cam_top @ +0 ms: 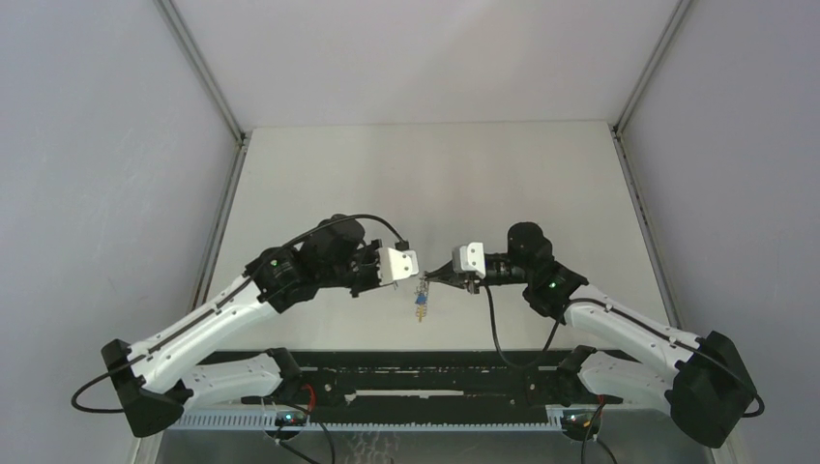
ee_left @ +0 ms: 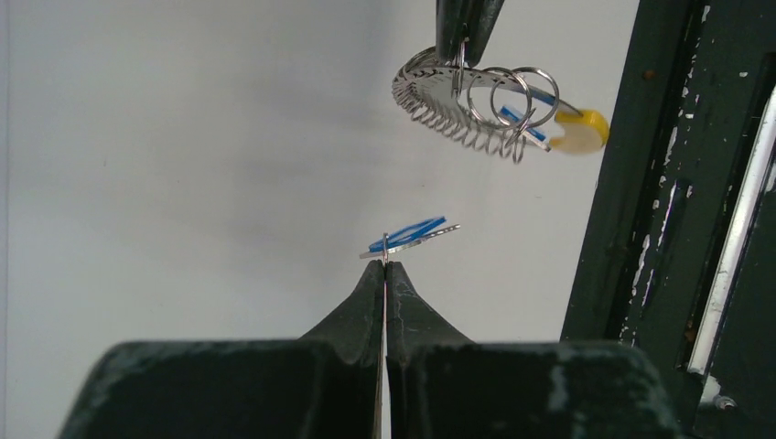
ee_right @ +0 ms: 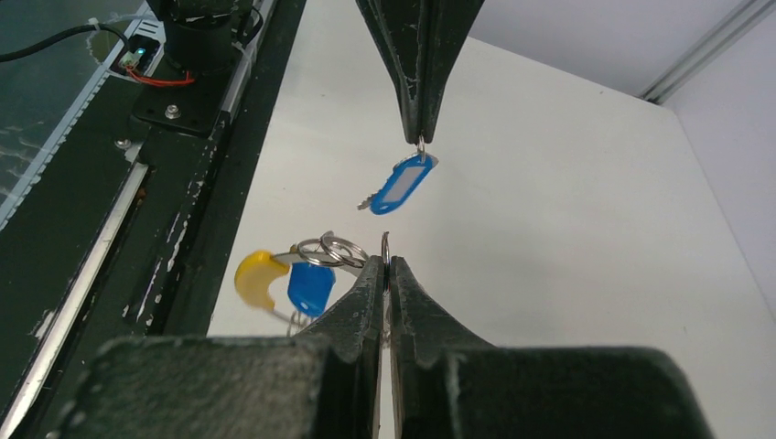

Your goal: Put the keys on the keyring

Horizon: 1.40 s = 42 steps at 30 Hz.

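Both grippers meet in mid-air above the table's near middle. My left gripper (cam_top: 416,274) (ee_left: 385,263) is shut on the small split ring of one blue key (ee_left: 412,236) (ee_right: 403,183), which sticks out flat past its tips. My right gripper (cam_top: 434,275) (ee_right: 386,265) is shut on the wire of the keyring (ee_left: 453,96) (ee_right: 385,243), a silvery coiled loop with a yellow section (ee_left: 582,131) (ee_right: 256,277). Another blue key (ee_right: 311,287) (cam_top: 422,301) and two small rings (ee_right: 335,249) hang from that keyring. The held key sits a short way from the keyring, not touching it.
The white table (cam_top: 425,184) stretches back to grey walls on three sides. A black rail with cabling (cam_top: 425,372) (ee_right: 110,229) runs along the near edge under the arm bases.
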Each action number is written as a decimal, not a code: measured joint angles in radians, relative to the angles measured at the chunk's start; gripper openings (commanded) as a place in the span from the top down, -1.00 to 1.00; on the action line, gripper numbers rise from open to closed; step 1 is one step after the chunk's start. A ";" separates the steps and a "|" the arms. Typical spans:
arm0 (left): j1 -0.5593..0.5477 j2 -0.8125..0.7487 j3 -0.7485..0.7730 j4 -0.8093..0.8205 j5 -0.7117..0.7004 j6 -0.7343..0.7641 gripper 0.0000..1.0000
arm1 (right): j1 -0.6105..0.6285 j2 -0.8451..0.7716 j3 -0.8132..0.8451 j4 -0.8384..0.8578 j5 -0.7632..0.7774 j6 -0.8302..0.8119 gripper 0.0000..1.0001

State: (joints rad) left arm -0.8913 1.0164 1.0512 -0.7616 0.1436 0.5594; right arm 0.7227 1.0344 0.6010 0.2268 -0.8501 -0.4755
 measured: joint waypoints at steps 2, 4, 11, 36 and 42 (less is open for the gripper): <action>-0.002 0.012 0.000 -0.008 -0.001 -0.001 1.00 | -0.001 -0.001 0.000 -0.003 0.006 0.004 1.00; -0.003 0.033 0.001 -0.020 -0.008 -0.009 0.99 | 0.000 -0.008 -0.002 -0.014 0.015 0.012 1.00; -0.004 0.098 0.000 -0.101 -0.038 -0.123 0.99 | 0.000 -0.156 -0.161 0.010 0.122 0.089 1.00; 0.004 0.734 0.146 -0.108 -0.040 -0.312 0.98 | 0.000 -0.476 -0.451 0.286 0.661 0.204 1.00; 0.031 0.797 0.219 -0.079 -0.064 -0.312 0.99 | 0.000 -0.486 -0.452 0.291 0.693 0.206 1.00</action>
State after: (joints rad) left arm -0.8604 1.8133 1.2705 -0.8410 0.0799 0.2470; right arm 0.7223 0.5488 0.1493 0.5182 -0.1570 -0.2691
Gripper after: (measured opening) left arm 0.011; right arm 0.006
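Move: The left hand holds the key with its blue tag by the small ring. The bare table it is taken to lies about 18 cm below, some 3 cm ahead and 3 cm to the right. The keyring, hanging from the right fingers, is roughly 7 cm to the left hand's right, 4 cm back and 4 cm lower. From the right hand, the key hangs about 8 cm to the left, 1 cm ahead and 3 cm below. Down goes the left hand, about 17 cm towards the bare table, tilting some 45 degrees until its fingers point nearly straight down, then sliding some 5 cm forward and a little right, low over the top; its shut fingers keep the key's small ring. The right hand draws the keyring away to the right and somewhat forward, dipping and rising again, while swinging about 40 degrees clockwise, grip kept. ##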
